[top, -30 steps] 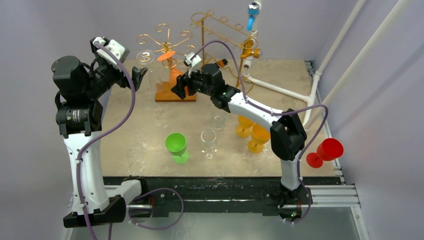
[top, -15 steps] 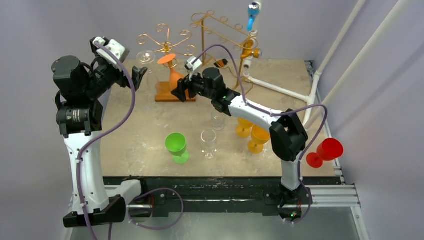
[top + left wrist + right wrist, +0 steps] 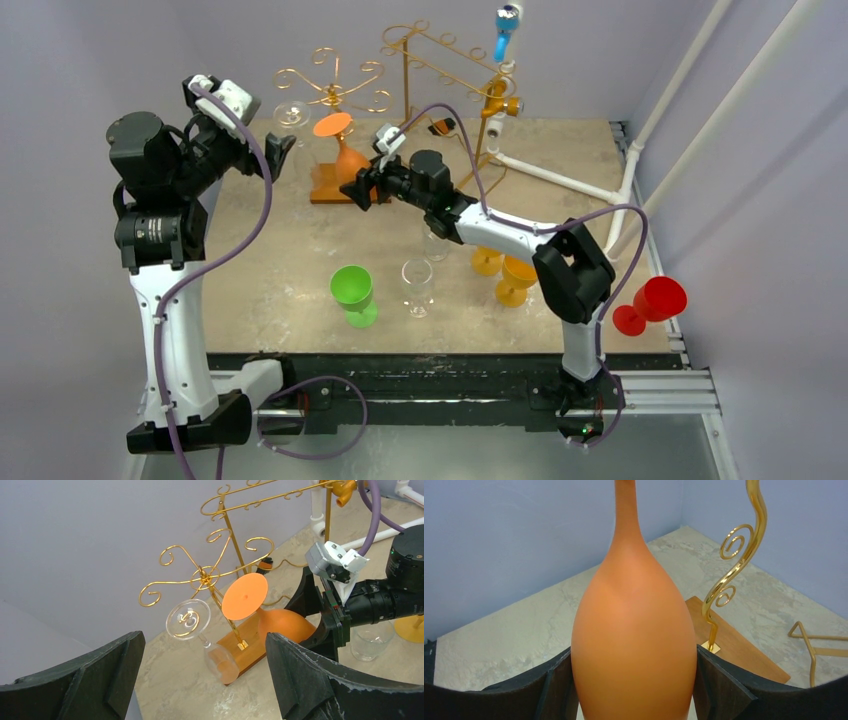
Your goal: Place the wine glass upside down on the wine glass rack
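Observation:
An orange wine glass [image 3: 345,158] is held upside down, foot up, with my right gripper [image 3: 358,186] shut on its bowl [image 3: 634,630]. It hangs over the wooden base [image 3: 335,192] of the gold scroll rack [image 3: 330,92]. Its round foot [image 3: 245,596] sits just beside the rack's post [image 3: 724,587], below the curled arms. A clear wine glass [image 3: 200,636] hangs tilted from a rack arm on the left. My left gripper [image 3: 202,637] is open a little way back from that clear glass, with nothing between its fingers.
A taller gold rack [image 3: 440,50] stands behind, beside a white pipe frame [image 3: 555,180]. On the table are a green cup [image 3: 352,290], two clear glasses [image 3: 417,285], and two yellow cups [image 3: 518,272]. A red cup [image 3: 655,300] sits near the right edge.
My right gripper has carried the orange glass slightly lower and nearer beside the rack post, its wrist stretching out. The left arm has not moved.

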Controlling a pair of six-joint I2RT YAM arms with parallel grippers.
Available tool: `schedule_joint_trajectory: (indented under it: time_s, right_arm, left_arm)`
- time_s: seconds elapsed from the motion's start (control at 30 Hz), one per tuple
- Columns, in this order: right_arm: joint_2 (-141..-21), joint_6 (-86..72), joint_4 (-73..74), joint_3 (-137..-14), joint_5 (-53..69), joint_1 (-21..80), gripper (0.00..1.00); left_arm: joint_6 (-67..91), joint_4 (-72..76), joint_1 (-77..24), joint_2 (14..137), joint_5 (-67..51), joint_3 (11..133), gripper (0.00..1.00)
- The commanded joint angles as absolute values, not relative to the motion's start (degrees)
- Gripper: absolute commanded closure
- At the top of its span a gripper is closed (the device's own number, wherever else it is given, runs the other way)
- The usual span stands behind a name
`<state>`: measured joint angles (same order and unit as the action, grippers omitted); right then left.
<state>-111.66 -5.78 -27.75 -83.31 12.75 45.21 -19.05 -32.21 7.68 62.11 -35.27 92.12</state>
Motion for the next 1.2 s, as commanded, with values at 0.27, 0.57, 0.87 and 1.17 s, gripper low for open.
schedule_joint_trajectory:
  time_s: [0.27, 0.57, 0.87, 1.17]
  right_arm:
    - [-108.44, -3.82, -40.05, -78.78, 8.38, 46.12, 1.00]
    - [-109.71, -10.16, -40.52, -80.14, 7.56, 46.04, 0.81]
    - [-108.77, -11.68, -38.96, -79.33, 6.63, 46.05, 0.01]
    - [-103.34, -10.99, -40.90, -74.00, 5.98, 46.05, 0.01]
  left_arm:
    - [-18.81, -29.60, 7.48, 61.45, -34.72, 90.97, 0.00]
    - [-18.55, -29.16, 7.47, 61.44, -34.87, 90.97, 0.00]
    - [-18.47, -28.99, 7.53, 61.68, -35.30, 90.97, 0.00]
    - [-18.11, -27.87, 7.48, 61.70, -35.33, 89.36, 0.00]
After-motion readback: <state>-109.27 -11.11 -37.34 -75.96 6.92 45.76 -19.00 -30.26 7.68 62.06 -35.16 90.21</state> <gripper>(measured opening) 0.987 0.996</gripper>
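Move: The orange wine glass is already upside down in the right hand, its bowl between the fingers; the near curl of the gold rack, where its stem belongs, is about 9 cm above that hand, 2 cm ahead and 1 cm left. The rack's post stands some 9 cm ahead and 2 cm left of the right hand, the hanging clear glass about 3 cm ahead and 10 cm left. From the left hand the curl lies roughly 12 cm ahead, 13 cm right and 11 cm lower. The orange wine glass is kept at the near curl of the rack while the right hand stays nearly in place, turning its wrist by less than 10 degrees, fingertips slightly up and clockwise. Then the fingers open wide and let go of the bowl, and the hand begins to back off to the right, about 1 cm. ##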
